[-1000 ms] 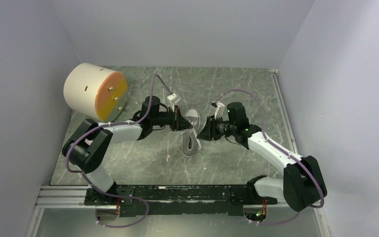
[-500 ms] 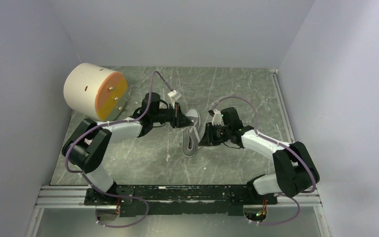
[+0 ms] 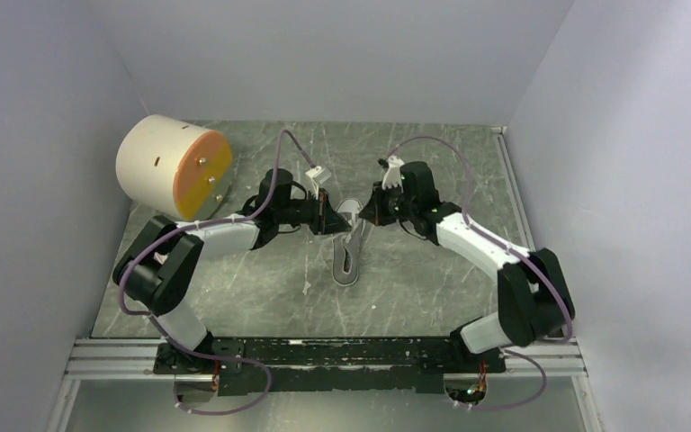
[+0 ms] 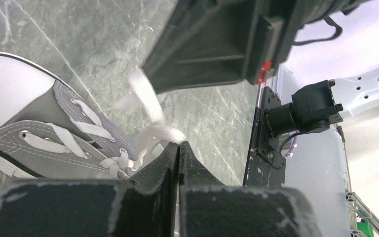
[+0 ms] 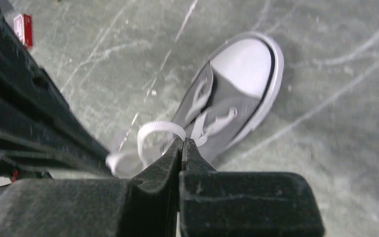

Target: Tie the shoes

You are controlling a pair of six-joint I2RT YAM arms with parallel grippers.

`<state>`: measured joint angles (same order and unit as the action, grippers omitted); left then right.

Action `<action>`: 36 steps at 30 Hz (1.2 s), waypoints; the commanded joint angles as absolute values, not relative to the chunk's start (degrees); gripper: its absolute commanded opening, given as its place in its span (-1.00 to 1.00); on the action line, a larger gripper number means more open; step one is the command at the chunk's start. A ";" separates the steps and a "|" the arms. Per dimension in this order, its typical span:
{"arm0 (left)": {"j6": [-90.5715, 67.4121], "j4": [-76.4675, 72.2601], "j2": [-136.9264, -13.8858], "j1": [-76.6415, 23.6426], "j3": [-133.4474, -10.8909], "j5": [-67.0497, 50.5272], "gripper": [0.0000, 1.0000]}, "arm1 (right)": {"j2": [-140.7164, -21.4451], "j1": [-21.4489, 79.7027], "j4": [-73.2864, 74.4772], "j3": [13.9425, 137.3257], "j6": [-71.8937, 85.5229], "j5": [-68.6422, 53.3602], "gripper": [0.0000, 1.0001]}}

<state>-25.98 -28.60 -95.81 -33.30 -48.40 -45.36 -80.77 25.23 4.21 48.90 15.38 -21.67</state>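
Note:
The grey shoe lies mid-table, its white toe cap toward the far side and its white laces loose. In the left wrist view the shoe fills the lower left. My left gripper is shut, and a white lace loop ends at its tips. My right gripper is also shut, pinching another lace loop. From above, the left gripper and the right gripper face each other over the shoe's far half, a short gap apart.
A big white cylinder with an orange face lies at the far left of the table. Grey walls close in on the left, right and far sides. The arm bases stand on a black rail at the near edge.
The right gripper has shut on a lace loop, then moved from beside the shoe's middle toward the far side. The left gripper has stayed shut and barely moved.

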 commanded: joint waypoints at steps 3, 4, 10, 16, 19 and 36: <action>-25.66 -27.61 -95.27 -32.78 -49.83 -46.61 -0.90 | -91.99 25.59 -6.02 55.81 16.08 -31.54 -1.00; -25.59 -27.52 -95.15 -32.78 -49.76 -46.50 -0.90 | -93.78 25.71 -7.29 56.83 17.33 -34.31 -1.00; -25.89 -27.15 -95.05 -32.75 -49.27 -45.65 -0.90 | -100.48 27.16 -11.55 59.76 23.18 -45.52 -1.00; -27.07 -27.80 -94.01 -32.73 -48.03 -44.48 -0.90 | -105.41 28.23 -3.95 61.13 22.42 -48.21 -0.61; -27.22 -26.85 -94.03 -32.78 -48.12 -44.20 -0.90 | -103.69 27.75 1.91 62.63 21.56 -43.36 -0.16; -26.24 -16.62 -95.19 -32.48 -52.42 -41.72 -0.91 | -92.39 21.70 20.53 57.23 15.15 -32.56 0.33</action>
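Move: My right fingers, shut on one lace, have my left fingertips, with their pinched lace loop, roughly 3 cm back and 3 cm to the left, at about the same height. From the right hand, the shoe's knot lies around 1 cm back, 3 cm left and 7 cm below, and the shoe's middle 3 cm back, 3 cm left and 9 cm down. For my left hand, that knot is some 2 cm ahead and 7 cm below. I sweep the lace in my right fingers forward a little and then about 9 cm left, curving back around the front of my left fingertips. There I open and let go, swing back right and dip to about 4 cm below where I began, fingers wide and tipped some 20 degrees further down. My left hand keeps its pinch and sinks nearly 2 cm. ##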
